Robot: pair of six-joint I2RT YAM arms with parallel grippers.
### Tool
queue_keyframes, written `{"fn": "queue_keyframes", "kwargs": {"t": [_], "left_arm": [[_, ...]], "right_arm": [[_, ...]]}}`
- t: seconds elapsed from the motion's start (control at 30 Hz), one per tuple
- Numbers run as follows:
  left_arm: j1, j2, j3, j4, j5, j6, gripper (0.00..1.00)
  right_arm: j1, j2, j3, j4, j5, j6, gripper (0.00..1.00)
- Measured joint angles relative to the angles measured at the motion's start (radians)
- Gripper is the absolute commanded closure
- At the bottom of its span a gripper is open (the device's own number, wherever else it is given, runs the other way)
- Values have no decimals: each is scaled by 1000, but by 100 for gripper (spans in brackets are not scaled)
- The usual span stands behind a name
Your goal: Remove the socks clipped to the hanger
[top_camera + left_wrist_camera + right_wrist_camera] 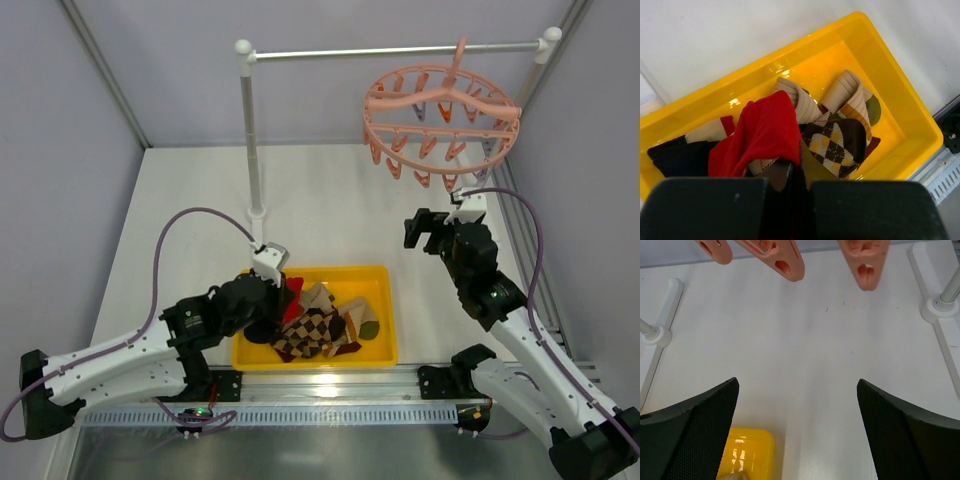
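Observation:
The salmon-pink ring hanger (440, 110) hangs by its hook from the rail at the back right; no sock shows on its clips. My left gripper (284, 297) is over the yellow bin (391, 322) and is shut on the red sock (762, 132), whose edge runs in between my closed jaws (801, 170). Below it in the bin lie the argyle sock (835, 145), striped socks (850, 97) and the navy sock (675, 157). My right gripper (425, 230) is open and empty, just under the hanger's clips (777, 257), with its jaws wide apart (797, 385).
The white-and-metal rail stand has its left post (252, 140) behind the bin and its feet (660, 325) on the white table. Grey walls close in both sides. A corner of the bin (747, 452) shows below my right gripper.

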Motion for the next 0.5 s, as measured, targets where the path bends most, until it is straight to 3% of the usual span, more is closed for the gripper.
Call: {"fn": "queue_keyframes", "kwargs": {"t": [0.5], "left_arm": [[-94,201,-54,150,115,-7,100]], "right_arm": [[-2,-101,-85,-56,39,45,0]]}}
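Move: The left hand, with the red sock pinched in shut fingers, is above the yellow bin, whose middle lies some 7 cm to its right, 2 cm back and 14 cm below. In the bin, the argyle sock is about 6 cm right and 5 cm back, the striped tan sock roughly 17 cm right and 2 cm back, the navy sock about 7 cm left and level. From the open right hand, the bin's middle is about 28 cm left, 16 cm back and 20 cm below. Still pinching the red sock, the left hand sinks about 5 cm and swings as far to its right, then also draws back some 3 cm, towards the argyle sock in the bin. Its wrist turns about 10 degrees clockwise and tips slightly down, fingers staying shut. The right hand, empty and wide open, eases some 3 cm down and back, away from the hanger. ##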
